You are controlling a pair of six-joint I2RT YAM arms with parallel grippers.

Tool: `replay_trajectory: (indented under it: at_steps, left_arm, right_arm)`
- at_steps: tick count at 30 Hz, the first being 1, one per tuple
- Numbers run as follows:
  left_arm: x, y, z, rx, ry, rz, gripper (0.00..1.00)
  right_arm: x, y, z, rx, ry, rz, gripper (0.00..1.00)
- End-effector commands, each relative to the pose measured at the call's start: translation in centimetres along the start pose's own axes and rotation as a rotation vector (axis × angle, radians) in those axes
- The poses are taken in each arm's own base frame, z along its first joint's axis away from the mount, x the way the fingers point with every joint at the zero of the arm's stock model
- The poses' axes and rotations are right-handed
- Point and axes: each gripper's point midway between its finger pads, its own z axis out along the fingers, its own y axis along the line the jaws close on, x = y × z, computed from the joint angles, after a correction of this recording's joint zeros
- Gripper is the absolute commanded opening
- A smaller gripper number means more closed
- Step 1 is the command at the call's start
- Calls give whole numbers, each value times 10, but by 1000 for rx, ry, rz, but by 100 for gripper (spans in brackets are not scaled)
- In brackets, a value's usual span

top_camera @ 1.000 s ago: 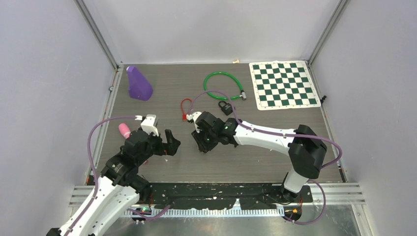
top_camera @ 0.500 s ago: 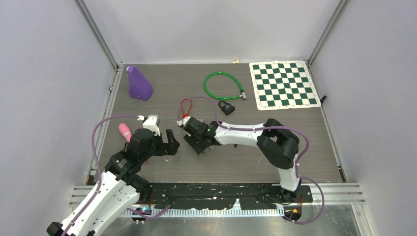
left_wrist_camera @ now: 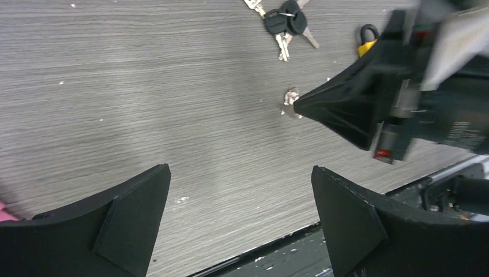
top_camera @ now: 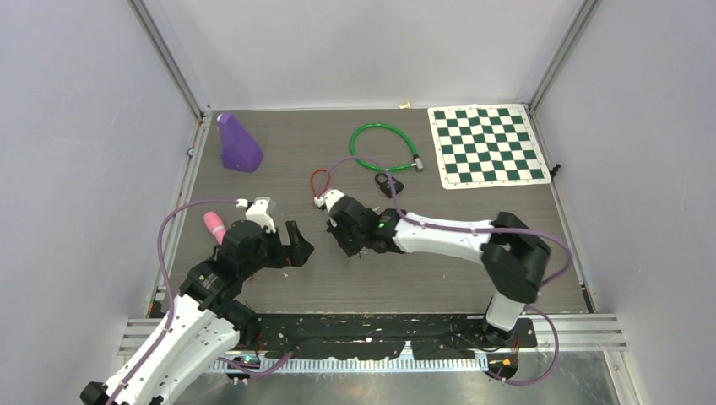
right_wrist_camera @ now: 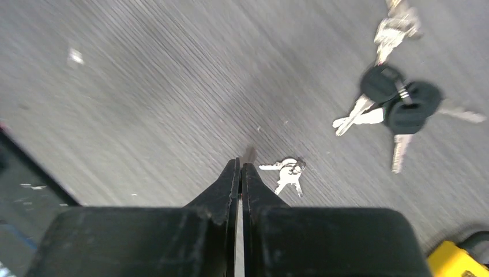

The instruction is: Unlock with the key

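Observation:
A small ring of silver keys (right_wrist_camera: 286,169) lies flat on the table. My right gripper (right_wrist_camera: 240,165) is shut with nothing between its fingers, its tips just left of those keys. From the left wrist view the same silver keys (left_wrist_camera: 290,101) sit at the point of the right gripper (left_wrist_camera: 298,107). A yellow padlock (left_wrist_camera: 364,44) rests behind it and shows again as a yellow padlock (right_wrist_camera: 455,259) at the frame corner. My left gripper (left_wrist_camera: 241,169) hovers wide open over bare table. In the top view the left gripper (top_camera: 297,245) faces the right gripper (top_camera: 348,240).
A bunch of black-headed keys (right_wrist_camera: 398,105) lies beyond the silver ones. Further back sit a black padlock (top_camera: 388,183), a green cable lock (top_camera: 384,148), a red cable lock (top_camera: 319,180), a purple wedge (top_camera: 239,143), a chessboard mat (top_camera: 485,145) and a pink item (top_camera: 213,224).
My right gripper's jaws have closed, and the silver keys still lie on the table beside them. Its wrist swung left and then back. The left gripper barely moved.

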Motion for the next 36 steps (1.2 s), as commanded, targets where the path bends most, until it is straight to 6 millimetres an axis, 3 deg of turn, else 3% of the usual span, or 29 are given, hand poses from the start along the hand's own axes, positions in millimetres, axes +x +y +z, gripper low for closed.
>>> replay_trajectory:
  at_steps: [1, 6, 10, 23, 28, 36]
  left_arm:
    - [-12, -26, 2, 124, -47, -76, 97]
    - [-5, -43, 7, 215, -11, -151, 96]
    - [-3, -56, 14, 283, -9, -311, 96]
    - [-40, -82, 13, 501, -119, -874, 96]
    - [-58, -93, 7, 556, -120, -965, 97]
    - [-60, -109, 10, 583, -13, -1040, 98]
  right_arm:
    - [-85, 5, -61, -49, -362, 69, 5]
    - [-82, 1, -71, -60, -426, 122, 5]
    - [-98, 5, -90, -105, -533, 175, 5]
    - [-102, 4, -135, -170, -677, 284, 6]
    - [-102, 6, -142, -187, -703, 292, 5]
    - [-110, 8, -150, -197, -743, 298, 6]
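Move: The key is already in the right gripper's shut fingertips, some 11 cm to the right of the left hand, 3 cm farther out and 8 cm lower. The right hand's goal, the open left gripper, mirrors that. Almost under the right hand, 4 cm down and 3 cm to its right, lie the small silver keys; the black keys are 9 cm ahead and 4 cm right of it, the yellow padlock 5 cm ahead and 18 cm right. Raise the right gripper about 15 cm with the key kept pinched, fast at first, rolling its left side up so the fingers swing from steeply down to nearly level, towards the left gripper. Meanwhile bring the left gripper, fingers wide open, rightward towards the key, dipping a little and then rising; roll its right side up some 60 degrees until its fingers point level, forward and right. ##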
